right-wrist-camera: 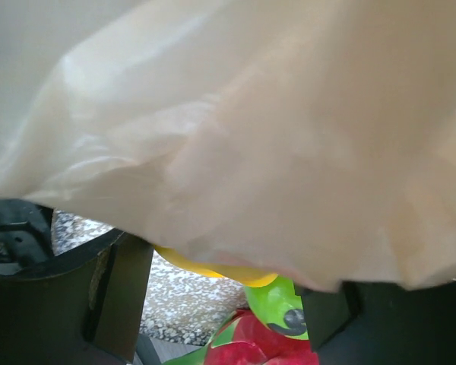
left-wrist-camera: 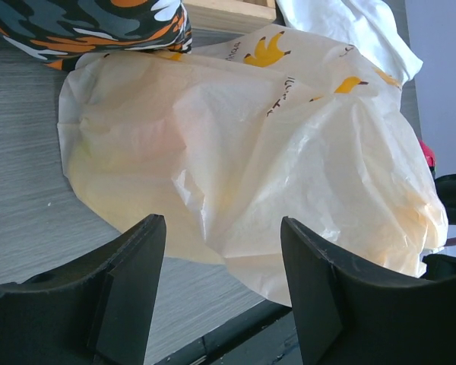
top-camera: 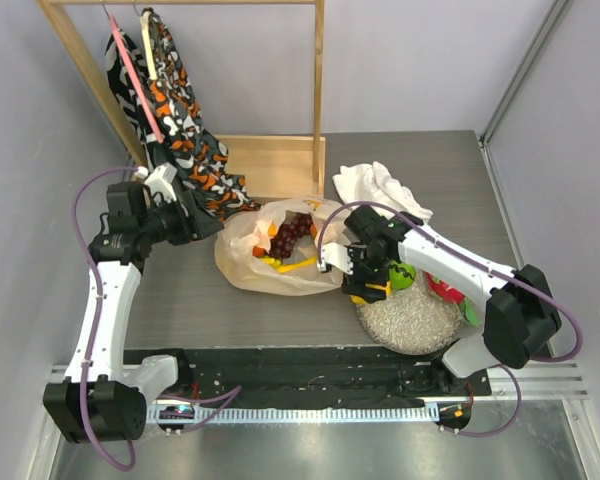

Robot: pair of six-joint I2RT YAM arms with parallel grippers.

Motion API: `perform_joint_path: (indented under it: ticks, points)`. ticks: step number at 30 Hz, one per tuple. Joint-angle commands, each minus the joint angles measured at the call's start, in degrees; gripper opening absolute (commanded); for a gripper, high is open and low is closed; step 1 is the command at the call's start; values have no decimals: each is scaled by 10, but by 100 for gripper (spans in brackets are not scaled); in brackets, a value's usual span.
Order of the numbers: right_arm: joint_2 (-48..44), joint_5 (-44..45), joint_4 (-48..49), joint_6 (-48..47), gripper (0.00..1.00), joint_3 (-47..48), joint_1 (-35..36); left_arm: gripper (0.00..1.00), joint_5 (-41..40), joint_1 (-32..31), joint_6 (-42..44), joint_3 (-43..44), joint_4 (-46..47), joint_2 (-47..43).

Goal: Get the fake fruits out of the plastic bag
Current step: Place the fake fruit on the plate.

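The pale peach plastic bag (top-camera: 270,262) lies crumpled mid-table, with dark grapes (top-camera: 290,232) and yellow pieces (top-camera: 296,265) showing in its mouth. My left gripper (top-camera: 206,222) stands open just left of the bag (left-wrist-camera: 258,152), nothing between its fingers (left-wrist-camera: 137,281). My right gripper (top-camera: 367,280) hangs at the bag's right edge over a speckled bowl (top-camera: 410,322). It is open just above a yellow bell pepper (right-wrist-camera: 213,268); bag film (right-wrist-camera: 251,137) drapes over its fingertips. A green striped watermelon and a pink dragon fruit (right-wrist-camera: 251,351) lie in the bowl below.
A white cloth (top-camera: 380,185) lies behind the right arm. Orange-black-white patterned fabric (top-camera: 180,120) hangs from a wooden rack (top-camera: 270,160) at the back left and reaches the table beside my left gripper. A black strip (top-camera: 300,365) runs along the near edge.
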Motion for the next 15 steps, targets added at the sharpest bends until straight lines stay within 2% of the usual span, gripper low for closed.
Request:
perform_joint_path:
  ticks: [1, 2, 3, 4, 6, 10, 12, 15]
  points:
    - [-10, 30, 44, 20, 76, -10, 3, 67, 12, 4, -7, 1, 25, -4]
    - [-13, 30, 41, 22, 79, -10, 3, 67, 11, 3, -7, 5, 25, -4]
    - [-20, 33, 34, 25, 87, -9, 3, 67, 13, 4, -7, 5, 25, -2]
    - [-23, 33, 28, 28, 89, -7, 3, 67, 13, 3, -5, 6, 25, -1]
    - [-34, 26, -6, 31, 99, 11, 3, 68, 13, 4, -5, 8, 25, 1]
    - [-49, -27, -94, 41, 100, 120, 3, 69, 30, 4, -2, 14, 21, 6]
    - [-53, -107, -154, 25, 99, 227, 3, 69, 58, 4, 4, 25, 14, 9]
    - [-48, -162, -168, 61, 98, 348, 2, 71, 110, -4, 30, 48, 7, 3]
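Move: The right hand is down at the plate's left edge with the yellow pepper still between its fingers; the plate's middle is about 8 cm to its right, 2 cm back and 5 cm below. The watermelon sits about 6 cm right and 3 cm ahead, the dragon fruit some 15 cm right and 2 cm ahead. The bag's middle is roughly 18 cm left and 10 cm ahead. From the left hand the plate lies some 36 cm right, 16 cm back and 19 cm below. Lets go of the yellow pepper: the right fingers open from their grip to fully wide while the hand barely shifts over the plate's left part. Then, still wide open, it lifts off quickly, up about 9 cm and some 3 cm left towards the bag, tilting about 10 degrees. ##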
